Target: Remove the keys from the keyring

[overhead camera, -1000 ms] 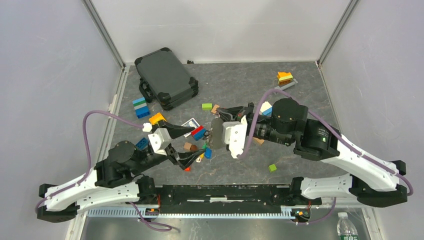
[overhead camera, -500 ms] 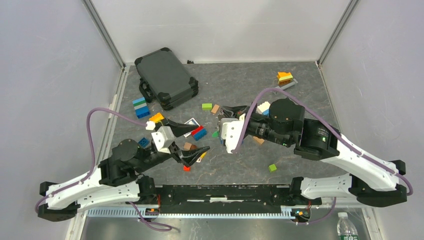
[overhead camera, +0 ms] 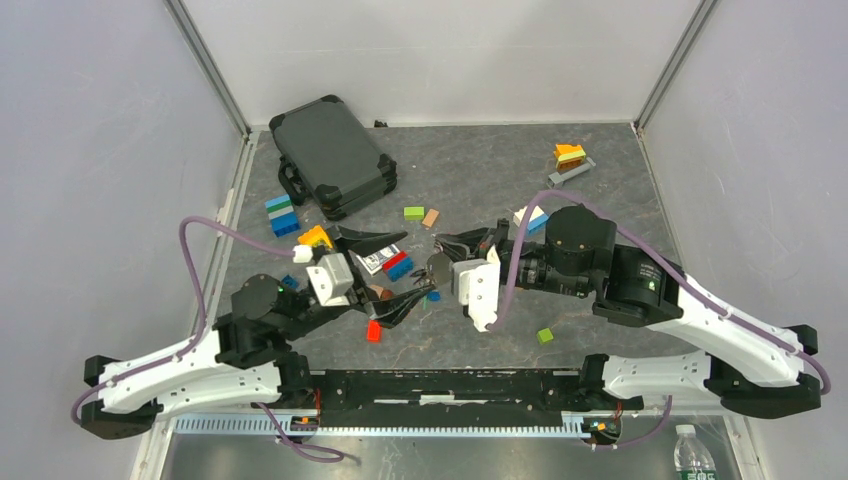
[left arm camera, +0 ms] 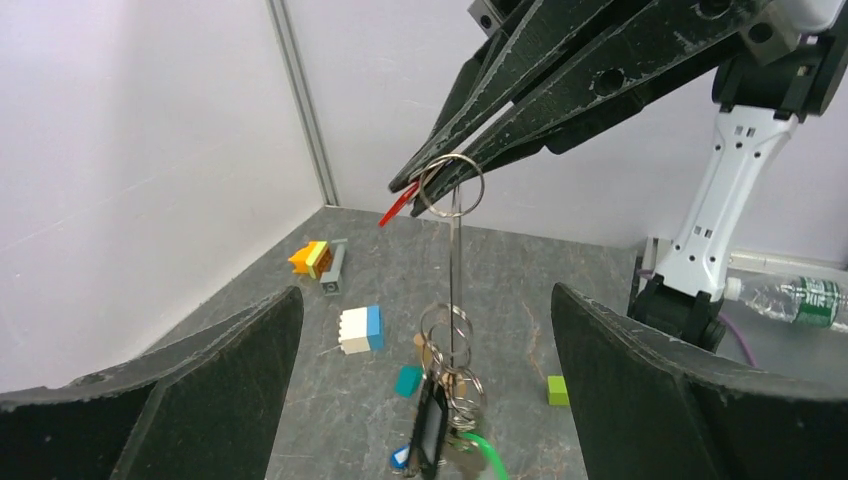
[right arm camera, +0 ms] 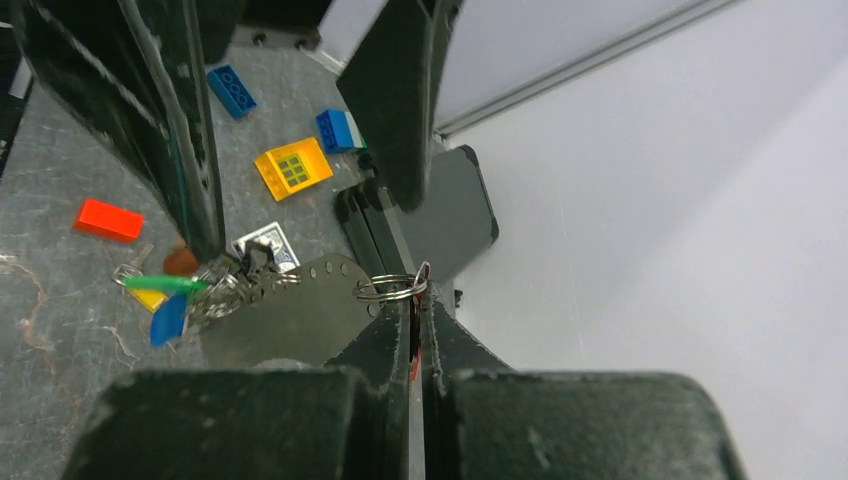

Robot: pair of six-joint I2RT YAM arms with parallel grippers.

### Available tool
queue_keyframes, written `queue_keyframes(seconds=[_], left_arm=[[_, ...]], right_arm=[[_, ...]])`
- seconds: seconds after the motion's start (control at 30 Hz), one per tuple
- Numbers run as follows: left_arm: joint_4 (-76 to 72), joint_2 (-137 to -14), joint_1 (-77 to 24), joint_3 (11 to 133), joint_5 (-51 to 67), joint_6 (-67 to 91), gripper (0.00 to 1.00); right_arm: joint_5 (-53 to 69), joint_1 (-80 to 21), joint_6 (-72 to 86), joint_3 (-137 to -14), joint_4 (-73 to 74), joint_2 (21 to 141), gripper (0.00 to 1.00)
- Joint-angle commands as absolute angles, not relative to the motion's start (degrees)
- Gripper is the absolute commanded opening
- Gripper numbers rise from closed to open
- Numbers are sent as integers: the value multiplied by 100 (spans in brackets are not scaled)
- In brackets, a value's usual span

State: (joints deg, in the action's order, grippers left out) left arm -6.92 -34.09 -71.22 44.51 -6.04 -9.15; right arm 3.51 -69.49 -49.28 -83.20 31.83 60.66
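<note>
My right gripper (right arm camera: 418, 300) is shut on the red key at the top of the keyring (right arm camera: 300, 300), a long flat grey metal piece. A red sliver shows between its pads. In the left wrist view the keyring (left arm camera: 456, 260) hangs straight down, edge-on, from those fingers. The keys (left arm camera: 450, 420) bunch at its lower end on small rings, with green, blue and black heads showing. My left gripper (left arm camera: 425, 300) is wide open, one finger on each side of the hanging keys, touching nothing. From above, both grippers meet near the table's middle around the keyring (overhead camera: 437, 268).
A black case (overhead camera: 333, 155) lies at the back left. A playing-card box (overhead camera: 378, 260) sits under the left fingers. Loose bricks lie around: red (overhead camera: 373, 330), green (overhead camera: 544, 336), white-blue (overhead camera: 530, 217), an orange stack (overhead camera: 570, 155), a blue stack (overhead camera: 281, 215).
My left gripper has opened wider and pushed forward so that its fingers straddle the hanging keys. The right gripper has shifted slightly toward the near edge, still holding the keyring.
</note>
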Motion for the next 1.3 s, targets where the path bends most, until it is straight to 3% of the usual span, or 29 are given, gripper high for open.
queue_keyframes(seconds=[0.0, 0.13, 0.23, 0.4, 0.67, 1.13, 1.27], left_arm=[[-1162, -3824, -7147, 4694, -357, -1264, 100], [-1228, -4095, -7151, 4776, -314, -1237, 99], [-1301, -4225, -7146, 4799, -232, -1177, 93], [-1476, -4367, -7146, 4816, -68, -1080, 79], [-1486, -4421, -7143, 4843, 394, -946, 45], [-778, -4306, -7140, 5004, 1051, -982, 34], [-564, -4319, -7139, 5125, 1146, -1054, 16]], right_arm=[[845, -6981, -4975, -8288, 2607, 5960, 0], [950, -6984, -4953, -8232, 2497, 5938, 0], [1014, -6983, -4948, -8186, 2446, 5902, 0], [1075, -6985, -4948, -8099, 2399, 5858, 0], [1051, -6987, -4981, -7960, 2283, 5716, 0], [995, -6985, -5315, -7842, 2252, 5516, 0], [978, -6987, -5427, -7833, 2293, 5497, 0]])
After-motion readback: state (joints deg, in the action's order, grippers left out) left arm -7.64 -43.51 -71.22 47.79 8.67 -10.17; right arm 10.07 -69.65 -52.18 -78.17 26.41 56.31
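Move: The metal plate hanging from my right fingers is about 5 cm to the right of my open left hand, 1 cm back and 2 cm lower. The split ring pinched in my right fingertips is 2 cm ahead, 5 cm right and 3 cm above my left hand; the keys hang 3 cm back, 2 cm right and 8 cm below it. From my right hand the plate is about 3 cm back, level sideways and 5 cm below. I reach my wide-open left hand about 5 cm right and a little down to straddle the hanging plate, then ease it back some 3 cm, turning about 15 degrees clockwise, while its fingers close most of the way around the plate. My right hand keeps its pinch on the ring, drawing back some 2 cm and finishing with a slight lift. ##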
